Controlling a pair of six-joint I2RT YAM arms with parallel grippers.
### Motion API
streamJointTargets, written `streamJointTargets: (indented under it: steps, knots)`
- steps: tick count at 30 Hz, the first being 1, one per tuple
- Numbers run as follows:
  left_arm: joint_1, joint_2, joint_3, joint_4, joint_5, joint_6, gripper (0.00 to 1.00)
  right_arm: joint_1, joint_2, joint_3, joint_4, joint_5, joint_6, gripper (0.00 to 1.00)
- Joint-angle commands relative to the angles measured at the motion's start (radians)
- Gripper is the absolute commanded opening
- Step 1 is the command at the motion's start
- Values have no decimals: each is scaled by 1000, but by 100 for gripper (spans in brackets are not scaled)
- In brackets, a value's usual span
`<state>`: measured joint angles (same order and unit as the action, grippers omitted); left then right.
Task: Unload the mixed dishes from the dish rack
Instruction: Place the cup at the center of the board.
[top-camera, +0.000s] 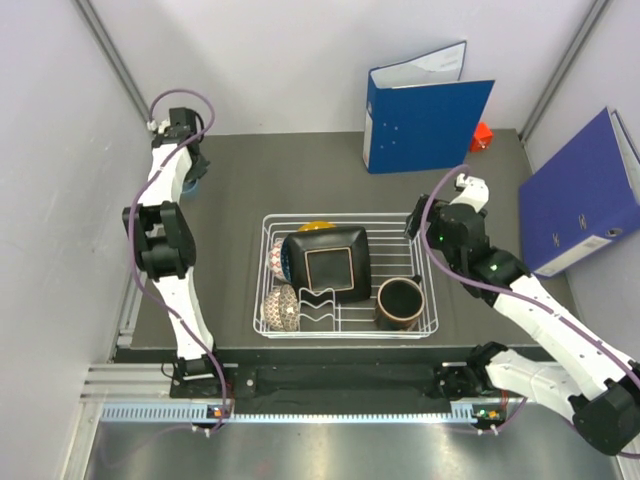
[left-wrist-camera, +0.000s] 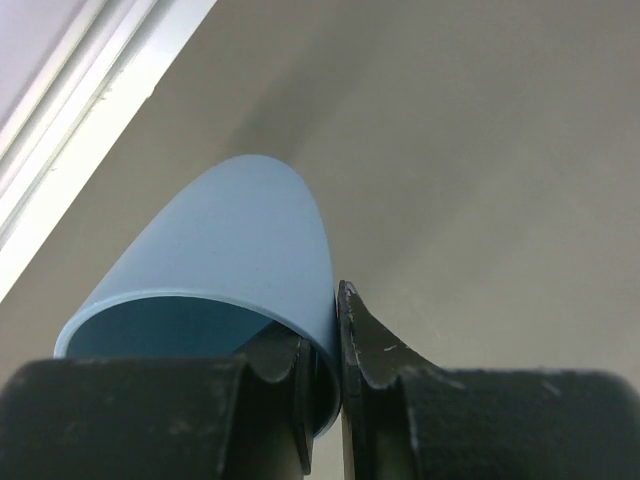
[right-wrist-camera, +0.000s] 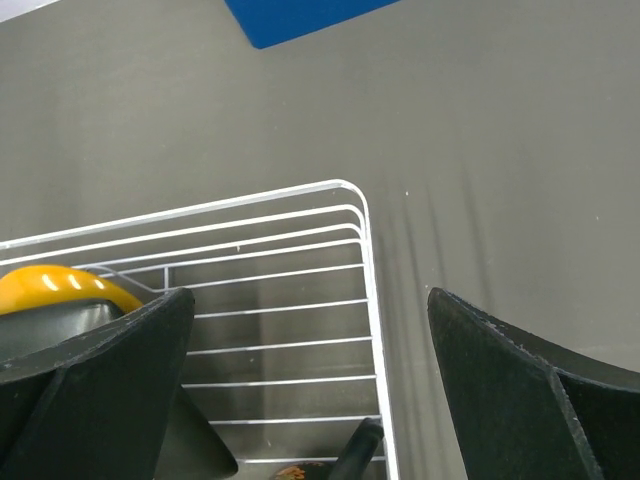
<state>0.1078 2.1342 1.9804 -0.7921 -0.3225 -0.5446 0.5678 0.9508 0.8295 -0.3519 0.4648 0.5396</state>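
Observation:
The white wire dish rack (top-camera: 432, 300) stands mid-table. In it a black square plate (top-camera: 325, 262) leans with a yellow dish (top-camera: 315, 227) behind it. A dark brown mug (top-camera: 400, 302) sits at the front right and a speckled bowl (top-camera: 281, 306) at the front left. At the table's far left, my left gripper (top-camera: 192, 178) (left-wrist-camera: 325, 320) is shut on the wall of the light blue cup (left-wrist-camera: 230, 240), one finger inside and one outside. My right gripper (top-camera: 415, 225) (right-wrist-camera: 310, 300) hangs open over the rack's far right corner (right-wrist-camera: 350, 195).
A blue ring binder (top-camera: 425, 115) stands at the back and another (top-camera: 580, 195) leans at the right wall. A small red block (top-camera: 482, 137) sits by the back binder. A white rail (left-wrist-camera: 90, 120) runs along the table's left edge near the cup.

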Motion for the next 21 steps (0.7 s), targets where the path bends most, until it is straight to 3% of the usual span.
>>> streamJointTargets:
  steps: [1, 10, 15, 17, 21]
  knots:
    - [62, 75, 75, -24, 85, 12, 0, 9, -29, 0, 22, -14, -36, 100]
    - [92, 142, 84, -16, 140, 15, 0, 9, 31, 0, 39, -44, -32, 100]
    - [92, 145, 101, -22, 149, 17, 11, 9, 68, 2, 50, -64, -21, 100]
    - [93, 141, 112, -30, 160, 12, 2, 9, 71, -1, 54, -66, -21, 100]
    - [86, 116, 146, -59, 197, -21, 0, 9, 77, 5, 59, -66, -23, 100]
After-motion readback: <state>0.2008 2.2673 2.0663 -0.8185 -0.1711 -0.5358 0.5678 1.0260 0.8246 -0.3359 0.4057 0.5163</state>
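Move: Some 13 cm below the left hand, roughly 5 cm to its left and 2 cm back, lies the bare patch of board for the cup, which is already pinched in its fingers. The left rail runs about 10 cm to this hand's left; the dish rack's middle is some 35 cm to its right, 24 cm back and 8 cm below. From the right hand the patch is roughly 60 cm left, 21 cm ahead and 21 cm below. Lowering the blue cup about 5 cm while easing it some 3 cm left towards the left rail, the left hand stops with the cup down at the board and keeps its pinch on the wall, its left side dipping slightly. Near the rack's far right corner the open, empty right hand sinks a couple of centimetres late on. ##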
